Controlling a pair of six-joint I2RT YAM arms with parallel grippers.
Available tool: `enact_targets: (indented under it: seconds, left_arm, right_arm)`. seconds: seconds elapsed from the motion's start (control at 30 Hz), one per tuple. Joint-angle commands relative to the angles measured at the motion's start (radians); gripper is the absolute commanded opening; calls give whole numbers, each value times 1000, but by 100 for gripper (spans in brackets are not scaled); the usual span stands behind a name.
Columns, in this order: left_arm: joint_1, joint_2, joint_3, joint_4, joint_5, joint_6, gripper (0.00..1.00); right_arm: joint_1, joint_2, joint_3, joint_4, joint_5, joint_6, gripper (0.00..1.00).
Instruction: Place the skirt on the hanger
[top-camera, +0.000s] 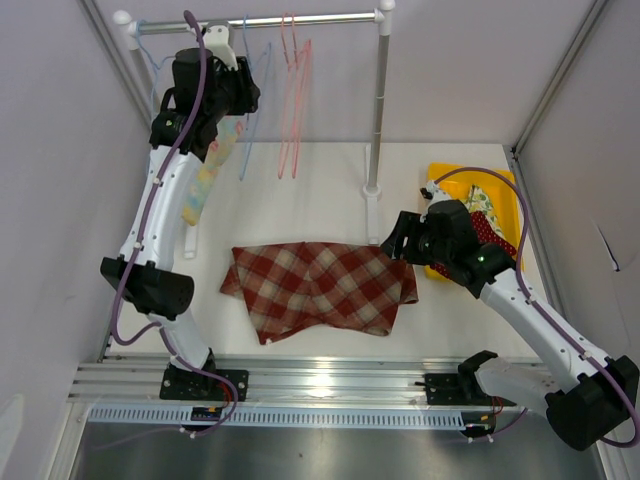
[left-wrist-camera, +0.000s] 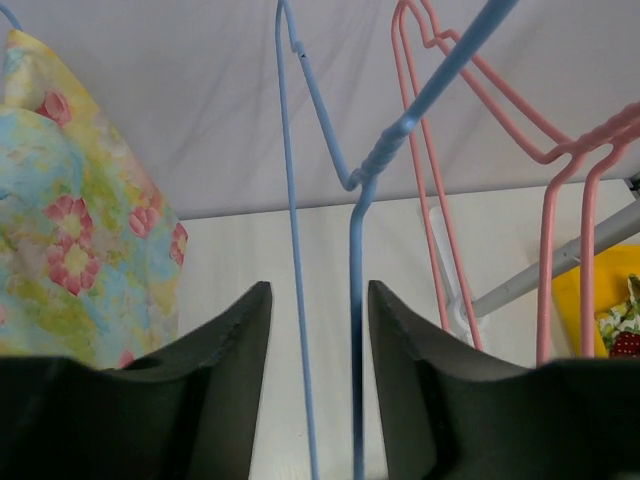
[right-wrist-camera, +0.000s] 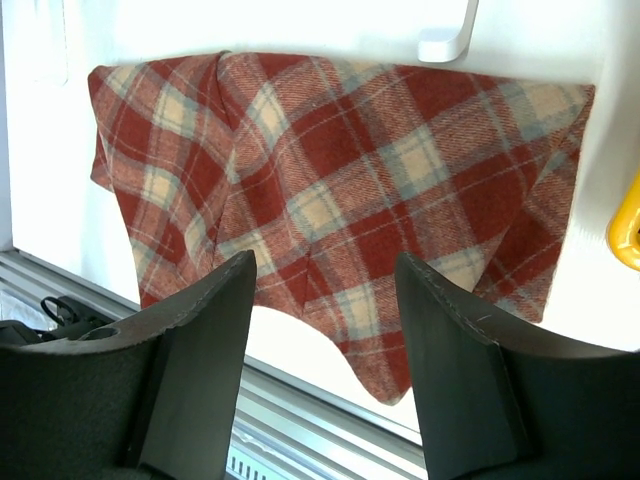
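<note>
The red plaid skirt (top-camera: 320, 285) lies flat on the white table in front of the arms; it fills the right wrist view (right-wrist-camera: 350, 170). My right gripper (top-camera: 392, 240) hovers open and empty over the skirt's right edge (right-wrist-camera: 325, 262). A blue wire hanger (top-camera: 246, 47) hangs on the rail at the back left. My left gripper (top-camera: 250, 98) is raised to it and open. Two of the hanger's blue wires (left-wrist-camera: 357, 300) run between the jaws in the left wrist view (left-wrist-camera: 320, 290), the thicker one close to the right finger. I see no contact.
Pink hangers (top-camera: 295, 100) hang right of the blue one (left-wrist-camera: 430, 150). A floral garment (top-camera: 205, 175) hangs left of my left gripper (left-wrist-camera: 70, 220). The rail's post (top-camera: 378, 110) stands at the middle back. A yellow tray (top-camera: 450, 175) of folded clothes sits at the right.
</note>
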Motion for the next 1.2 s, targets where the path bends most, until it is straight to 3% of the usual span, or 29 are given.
enact_targets:
  seconds: [0.0, 0.23, 0.37, 0.8, 1.17]
  left_arm:
    - [4, -21, 33, 16, -7, 22, 42]
    - [3, -22, 32, 22, -4, 25, 23]
    - [1, -34, 41, 33, -4, 28, 0]
    - [1, -134, 52, 51, 33, 67, 0]
    - [1, -339, -211, 45, 42, 79, 0]
  right_arm:
    - [-3, -1, 18, 35, -17, -10, 63]
    - [-4, -13, 23, 21, -17, -16, 61]
    - [-6, -19, 23, 13, -14, -20, 59]
    - [-7, -19, 21, 9, -20, -30, 58]
    - [-9, -28, 18, 7, -18, -34, 58]
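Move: The blue hanger's near shoulder wire already stands between the left fingers, about 1 cm ahead and level with them. The rail is some 10 cm above and 3 cm ahead, 2 cm to the right. The pink hangers hang roughly 11 cm right and 3 cm ahead, their middles 5 cm lower; the floral skirt is 12 cm left, 5 cm ahead and 10 cm lower. From the right hand, the shoulder wire is about 24 cm ahead, 34 cm left and 22 cm up. Holding its place, the left hand shuts its half-open fingers until they pinch the blue hanger's near shoulder wire just below the neck. Keeping that pinch, the hand lifts about 5 cm, slowly at first, then draws back some 7 cm towards the robot with a slight drift left, the fingertips tipping up by roughly 5 degrees, to carry the hook up and away from the rail. ##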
